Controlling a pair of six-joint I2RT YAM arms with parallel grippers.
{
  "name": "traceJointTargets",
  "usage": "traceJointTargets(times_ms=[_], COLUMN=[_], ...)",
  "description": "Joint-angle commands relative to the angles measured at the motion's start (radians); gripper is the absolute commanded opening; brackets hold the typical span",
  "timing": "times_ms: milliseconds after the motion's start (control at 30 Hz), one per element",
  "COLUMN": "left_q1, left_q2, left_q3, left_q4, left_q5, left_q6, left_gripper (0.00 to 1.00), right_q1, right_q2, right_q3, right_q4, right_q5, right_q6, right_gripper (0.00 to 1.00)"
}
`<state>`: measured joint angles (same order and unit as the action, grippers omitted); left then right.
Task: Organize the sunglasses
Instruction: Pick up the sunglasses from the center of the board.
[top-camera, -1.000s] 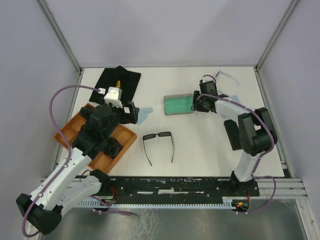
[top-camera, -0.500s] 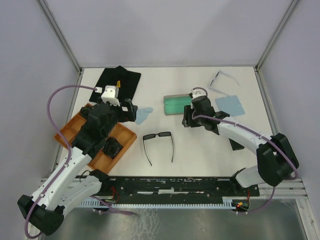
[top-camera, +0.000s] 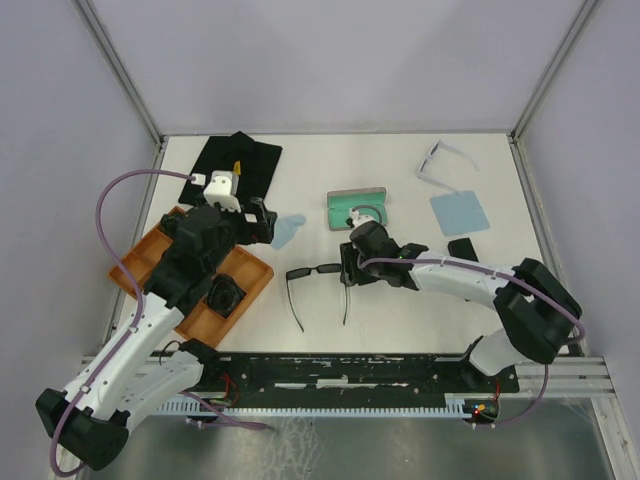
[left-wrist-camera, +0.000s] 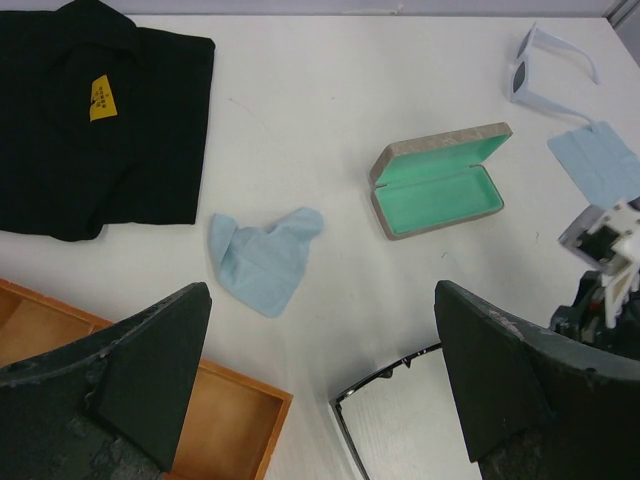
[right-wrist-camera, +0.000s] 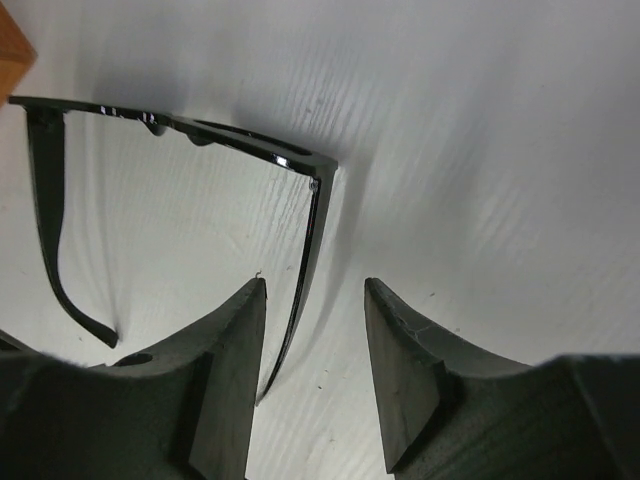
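Note:
The black-framed sunglasses lie unfolded at the table's middle, arms pointing toward me; they also show in the right wrist view and partly in the left wrist view. My right gripper is open, low over the table, its fingers either side of the glasses' right arm without touching it. The lavender-white glasses lie unfolded at the far right. My left gripper is open and empty, held above the table near the tray's corner.
An open grey case with a green lining sits beyond the black glasses. A crumpled blue cloth, a flat blue cloth, a black cloth, a wooden tray and a small black object lie around.
My right arm has swung from the green case down and left to the black glasses, and its fingers now straddle their right arm. The left arm has hardly moved.

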<state>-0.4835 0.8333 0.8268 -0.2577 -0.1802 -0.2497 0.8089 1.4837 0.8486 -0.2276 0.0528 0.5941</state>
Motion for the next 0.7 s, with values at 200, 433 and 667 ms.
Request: traceJointTargets(times_ms=[200,433,667], left_q1=[0.009,0.012,0.016], left_q2=[-0.002,-0.004,-0.003], left_q3=[-0.004,-0.003,-0.005], left_q4=[0.054,0.054,0.056], left_q5=[0.011,0.014,0.019], left_q6=[-0.034,-0.034,-0.036], left_gripper=[0.99,0.99,0.99], right_q1=[0.054,0.059,0.052], right_q2=[0.122,0.112,0.086], right_q3=[0.072,0.093,0.111], right_q4=[0.058,0.041,0.010], right_q5=[0.071,0.112,0.154], right_q6=[0.030,0.017,-0.014], right_gripper=[0.41,0.16,0.06])
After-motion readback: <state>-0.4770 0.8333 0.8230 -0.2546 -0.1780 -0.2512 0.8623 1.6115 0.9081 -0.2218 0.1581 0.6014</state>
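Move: The sunglasses' middle lies about 8 cm to the right hand's left, 4 cm back and 4 cm below; their right temple runs almost under the open fingers, its middle 1 cm left, 4 cm back and 4 cm down. The open green case stands some 18 cm ahead and 2 cm right, the blue cloth 13 cm ahead and 15 cm left. From the left hand, the sunglasses lie roughly 8 cm right, 9 cm back and 23 cm down. Lower the right gripper about 3.5 cm, easing a little back, so that the half-open fingers straddle the right temple of the sunglasses a few centimetres behind the hinge. Close them almost fully to pinch the temple, and while closing draw up about 1.5 cm and go forward some 2 cm. ##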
